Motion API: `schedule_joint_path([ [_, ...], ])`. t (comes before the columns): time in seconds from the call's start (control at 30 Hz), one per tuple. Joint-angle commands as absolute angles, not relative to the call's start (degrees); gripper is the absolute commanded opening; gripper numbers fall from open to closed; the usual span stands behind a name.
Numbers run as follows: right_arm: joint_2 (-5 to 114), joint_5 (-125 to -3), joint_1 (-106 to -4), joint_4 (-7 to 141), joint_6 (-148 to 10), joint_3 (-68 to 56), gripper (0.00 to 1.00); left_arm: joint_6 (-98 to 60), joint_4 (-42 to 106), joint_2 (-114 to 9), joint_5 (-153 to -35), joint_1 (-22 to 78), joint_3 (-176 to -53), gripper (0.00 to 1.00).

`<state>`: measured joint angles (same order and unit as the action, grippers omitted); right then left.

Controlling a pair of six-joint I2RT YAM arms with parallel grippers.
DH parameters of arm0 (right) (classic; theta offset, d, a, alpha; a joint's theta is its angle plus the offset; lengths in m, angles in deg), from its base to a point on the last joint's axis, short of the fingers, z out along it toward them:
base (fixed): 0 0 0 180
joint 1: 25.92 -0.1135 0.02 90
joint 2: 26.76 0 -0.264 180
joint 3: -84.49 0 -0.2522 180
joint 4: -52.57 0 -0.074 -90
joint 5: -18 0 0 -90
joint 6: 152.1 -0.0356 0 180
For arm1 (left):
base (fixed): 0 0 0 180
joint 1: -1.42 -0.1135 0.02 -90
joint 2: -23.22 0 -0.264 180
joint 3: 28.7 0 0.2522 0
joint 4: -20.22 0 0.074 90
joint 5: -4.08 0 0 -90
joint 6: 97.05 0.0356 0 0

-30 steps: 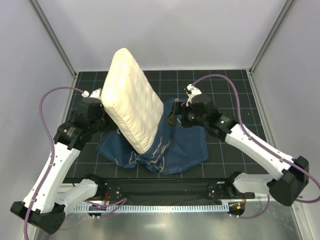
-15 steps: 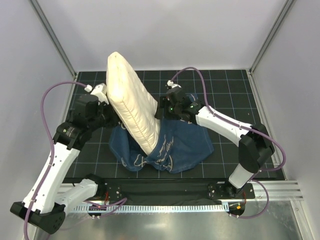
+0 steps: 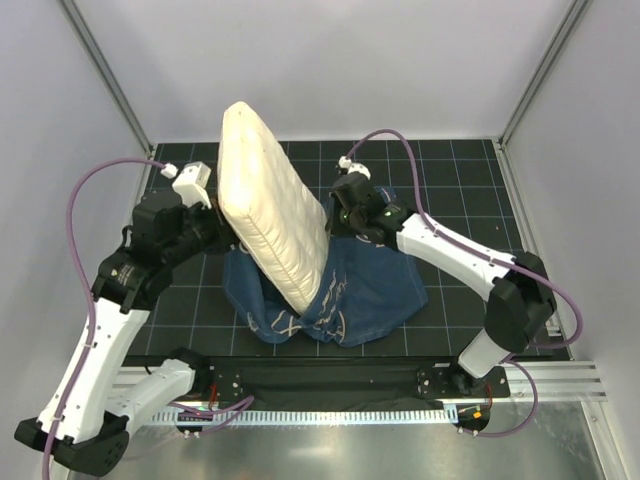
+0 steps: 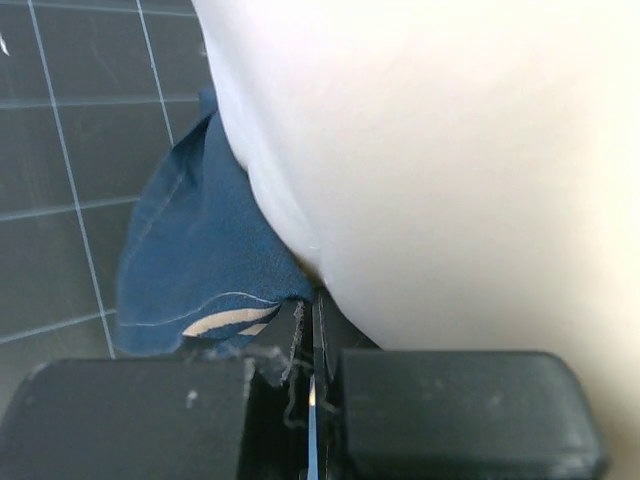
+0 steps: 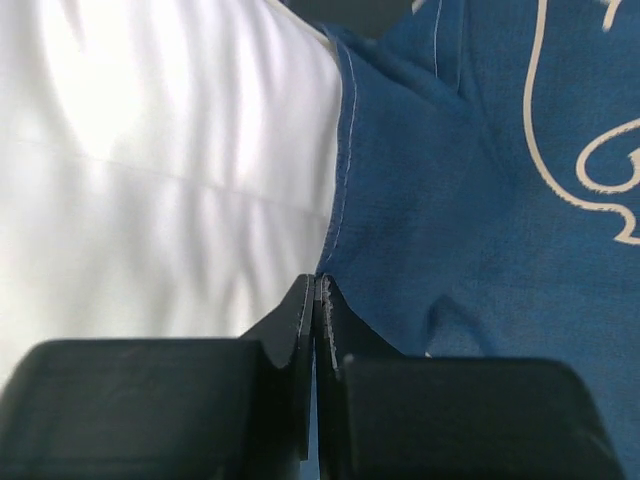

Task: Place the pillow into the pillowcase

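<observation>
The cream-white pillow (image 3: pixel 270 200) stands on end, leaning back left, its lower end sunk in the mouth of the navy pillowcase (image 3: pixel 365 295), which lies bunched on the mat. My left gripper (image 3: pixel 222 242) sits at the pillow's left side, partly hidden behind it. In the left wrist view it (image 4: pixel 312 300) is shut on the edge of the pillowcase (image 4: pixel 190 250), with the pillow (image 4: pixel 450 170) bulging against it. My right gripper (image 5: pixel 318 285) is shut on the hem of the pillowcase (image 5: pixel 480 200), right beside the pillow (image 5: pixel 150 200). From above, the right gripper (image 3: pixel 335 222) is at the pillow's right side.
A black gridded mat (image 3: pixel 450 170) covers the table, with bare squares behind and to the right of the pillowcase. Grey walls and slanted frame posts (image 3: pixel 105 75) close in the sides and back. A metal rail (image 3: pixel 320 412) runs along the near edge.
The right gripper moved in against the pillow's right side and shut on the pillowcase hem. The left arm rose slightly, and the pillow stands more upright.
</observation>
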<state>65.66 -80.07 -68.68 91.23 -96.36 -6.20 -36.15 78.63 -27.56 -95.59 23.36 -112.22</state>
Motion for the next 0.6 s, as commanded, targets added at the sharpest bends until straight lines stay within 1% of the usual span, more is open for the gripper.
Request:
schedule_joint_path([
  [0.0, 58.9, -81.2, -68.9, 90.6, -95.4, 0.4, 0.04, -33.5, 76.8, -27.9, -96.6, 23.2, -122.1, 0.00],
  [0.13, 55.6, -80.5, -68.9, 92.1, -95.0, 4.0, 0.04, -32.8, 78.9, -29.2, -96.2, 23.2, -129.7, 0.00],
  [0.33, 52.9, -78.9, -68.8, 93.8, -94.4, 9.9, 0.04, -32.2, 78.6, -29.1, -95.4, 23.2, -135.4, 0.00],
  [0.37, 53.1, -77.6, -68.7, 94.4, -94.2, 13.3, 0.04, -31.9, 79.6, -30.0, -95.3, 23.2, -138.3, 0.00],
  [0.47, 54.7, -76.6, -68.7, 98.2, -93.8, 18.7, 0.04, -32.4, 80.0, -31.6, -96.6, 23.2, -142.3, 0.00],
  [0.57, 54.2, -78.0, -68.6, 96.3, -94.2, 15.5, 0.04, -33.4, 74.1, -29.3, -98.7, 23.2, -140.8, 0.00],
])
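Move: The left gripper holds the pillowcase rim against the pillow; the pillow's middle is about 8 cm to its right, 3 cm ahead and 3 cm above. The pillow's lower end is some 15 cm back, 11 cm right and 20 cm down. From the right gripper, shut on the opposite rim, the pillow's middle lies about 12 cm left, 2 cm ahead and 10 cm up; the loose cloth is roughly 12 cm back, 9 cm right and 12 cm below. Raise both grippers together, quickly and almost straight up, the left about 16 cm and the right some 20 cm, keeping both pairs of fingers shut on the pillowcase rim on either side of the pillow. As they climb, tilt the fingertips upward by roughly 20 degrees, and let the left ease back a couple of centimetres. ##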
